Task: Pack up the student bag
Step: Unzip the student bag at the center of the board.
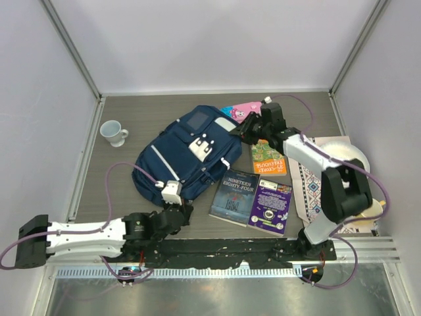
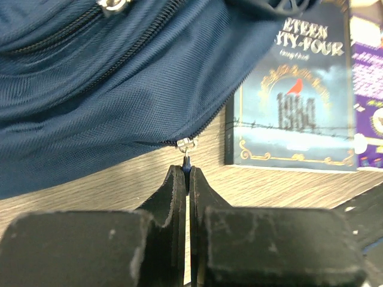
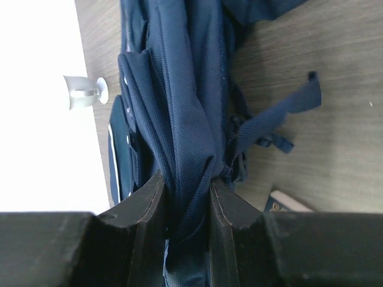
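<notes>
The student bag (image 1: 187, 155), navy with white trim, lies in the middle of the table. At its near edge my left gripper (image 1: 184, 208) is low down. In the left wrist view that gripper (image 2: 188, 171) is shut on the small zipper pull (image 2: 187, 156), which hangs from the bag's zip (image 2: 149, 89). My right gripper (image 1: 247, 128) is at the bag's far right corner. Seen from the right wrist, it (image 3: 187, 182) is shut on a bunched fold of the bag's fabric (image 3: 179, 89). A loose strap (image 3: 281, 110) lies on the table beside it.
A dark book (image 1: 232, 196) and a purple book (image 1: 270, 205) lie right of the bag, with an orange-green book (image 1: 268, 158) behind them. A pink and blue item (image 1: 238, 110) sits at the bag's far end. A white mug (image 1: 115, 132) stands at back left. A patterned cloth (image 1: 309, 181) and plate (image 1: 348, 155) are at right.
</notes>
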`<action>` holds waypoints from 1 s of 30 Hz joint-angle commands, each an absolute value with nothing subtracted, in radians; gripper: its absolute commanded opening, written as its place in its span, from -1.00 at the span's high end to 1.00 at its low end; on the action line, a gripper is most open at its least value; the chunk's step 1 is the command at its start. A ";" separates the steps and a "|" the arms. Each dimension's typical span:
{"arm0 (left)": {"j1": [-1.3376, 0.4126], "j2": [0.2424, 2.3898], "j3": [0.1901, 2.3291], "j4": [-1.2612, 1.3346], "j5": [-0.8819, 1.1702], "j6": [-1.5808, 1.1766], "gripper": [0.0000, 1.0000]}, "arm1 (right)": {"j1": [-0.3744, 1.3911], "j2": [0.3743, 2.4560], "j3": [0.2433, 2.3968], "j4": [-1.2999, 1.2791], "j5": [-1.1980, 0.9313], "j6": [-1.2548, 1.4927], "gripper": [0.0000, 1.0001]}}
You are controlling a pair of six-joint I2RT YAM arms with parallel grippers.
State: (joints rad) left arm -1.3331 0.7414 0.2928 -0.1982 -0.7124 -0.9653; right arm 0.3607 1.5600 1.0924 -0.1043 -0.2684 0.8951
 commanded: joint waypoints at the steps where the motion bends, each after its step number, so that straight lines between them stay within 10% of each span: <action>1: -1.350 0.894 0.351 -0.075 -0.601 -0.881 1.00 | 0.322 1.669 1.267 0.097 -0.290 0.842 0.98; 6: -1.350 1.029 0.431 -0.005 -0.624 -0.868 1.00 | 0.319 1.805 1.383 0.008 -0.241 0.792 0.75; 10: -1.350 1.115 0.485 0.020 -0.644 -0.893 1.00 | 0.307 1.850 1.439 -0.115 -0.195 0.718 -0.22; 14: -1.350 1.163 0.508 0.009 -0.678 -0.920 1.00 | 0.302 1.767 1.413 -0.210 -0.028 0.641 -0.61; 30: -1.347 1.154 0.587 0.047 -0.712 -0.838 1.00 | 0.491 0.921 0.525 0.049 -0.126 1.109 -0.69</action>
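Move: The right hand grips the bag's raised right side; the pencil case lies about 14 cm ahead of it, 3 cm to its right and 15 cm below. From that hand, the orange book is some 12 cm right and 2 cm back, the Nineteen Eighty-Four book straight back about 18 cm, both some 16 cm lower. The left fingers hold the zip pull; from them the Nineteen Eighty-Four book's middle is about 18 cm right, 5 cm ahead and 7 cm below. The right hand carries the bag's side about 8 cm forward and a little down towards the pencil case, its fingers opening wide on the way and letting go, then it swings right and up and draws some 18 cm back, dipping again at the end, towards the near books. The left hand keeps the zip pull pinched, sinking slightly at first, and draws it about 6 cm to the right towards the Nineteen Eighty-Four book, pausing midway and rising again at the end. ##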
